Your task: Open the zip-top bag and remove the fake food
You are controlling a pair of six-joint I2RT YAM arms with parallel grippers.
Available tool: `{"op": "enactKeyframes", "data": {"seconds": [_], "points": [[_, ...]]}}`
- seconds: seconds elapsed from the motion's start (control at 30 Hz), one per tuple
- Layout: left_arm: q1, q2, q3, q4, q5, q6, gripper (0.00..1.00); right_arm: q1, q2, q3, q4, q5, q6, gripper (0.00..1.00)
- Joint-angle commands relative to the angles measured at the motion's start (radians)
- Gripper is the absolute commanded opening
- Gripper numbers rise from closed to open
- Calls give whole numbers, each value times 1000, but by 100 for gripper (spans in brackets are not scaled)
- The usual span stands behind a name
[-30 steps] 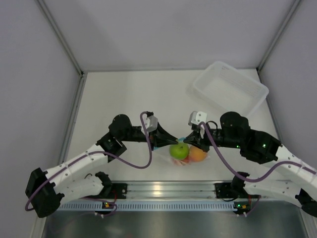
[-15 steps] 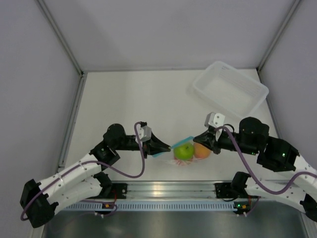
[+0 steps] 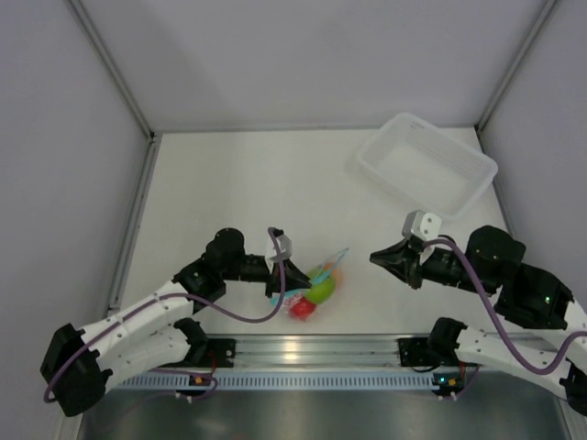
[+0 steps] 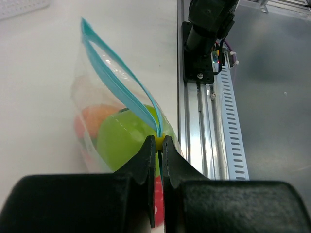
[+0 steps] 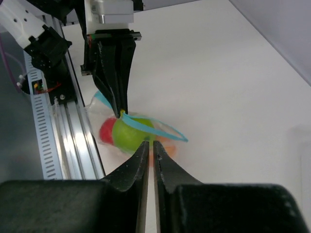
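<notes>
The zip-top bag (image 3: 323, 271) lies near the table's front edge, and its teal zip strip (image 4: 116, 80) gapes open in a loop. Inside it sits the fake food: a green fruit (image 4: 124, 138), a red one (image 3: 301, 308) and an orange one (image 4: 97, 115). My left gripper (image 3: 284, 278) is shut on the yellow slider partway along the zip strip (image 4: 158, 141). My right gripper (image 3: 374, 258) is shut on nothing, a short way right of the bag. In the right wrist view the bag (image 5: 141, 128) lies just beyond the right gripper (image 5: 150, 143).
A translucent white bin (image 3: 459, 197) stands at the back right. The metal rail (image 3: 303, 353) with both arm bases runs along the near edge, close in front of the bag. Grey walls close in the table on three sides.
The right gripper has come off the bag and drawn back to the right. The bag's mouth now stands open, and the bag has swung left and nearer the rail, held only by the left gripper.
</notes>
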Motion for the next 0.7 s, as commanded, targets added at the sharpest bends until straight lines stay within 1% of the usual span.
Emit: {"op": "enactKeyframes", "data": {"seconds": [0.0,0.03,0.07,0.1,0.17,0.2,0.3,0.4,0.53,0.63,0.67], "points": [[5,11,57,26,43,34,0,10,46,-43,2,15,30,11],[5,16,63,26,54,41,0,10,54,-51,8,16,36,19],[5,19,78,16,63,46,0,10,58,-66,8,4,39,30],[5,30,87,3,86,52,0,8,69,-75,11,-11,38,50],[5,47,119,-35,117,74,0,10,71,-101,48,-5,44,59],[5,53,130,-47,150,81,0,8,74,-112,60,-5,42,66],[5,67,165,-83,163,101,0,10,86,-141,125,-7,52,70],[5,77,184,-93,166,114,0,10,121,-129,117,64,67,71],[5,93,225,-135,200,140,0,8,118,-121,94,-43,23,70],[5,94,254,-210,220,172,0,8,74,-134,131,-30,7,73],[5,96,259,-222,247,183,0,8,57,-150,146,-25,-3,74]]}}
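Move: The right hand, empty and shut, stands high above the opened bag: the free far end of its teal zip lies about 8 cm ahead, 7 cm to the left and 13 cm below. The orange is roughly 10 cm below that end, a little nearer the robot; the green apple is some 5 cm ahead, 13 cm left and 21 cm below this hand. From the left hand, pinching the zip at its yellow slider, the free end lies about 8 cm ahead and 9 cm right, near its own height. The left fingers keep their pinch on the zip at the slider, raising it about 3 cm and swinging it some 10 degrees clockwise with a slight pull back. Meanwhile the right hand sinks about 8 cm and eases a few centimetres leftward towards the bag's free end, its fingers opening wide from shut and tipping down some 10 degrees; it is still clear of the bag. ##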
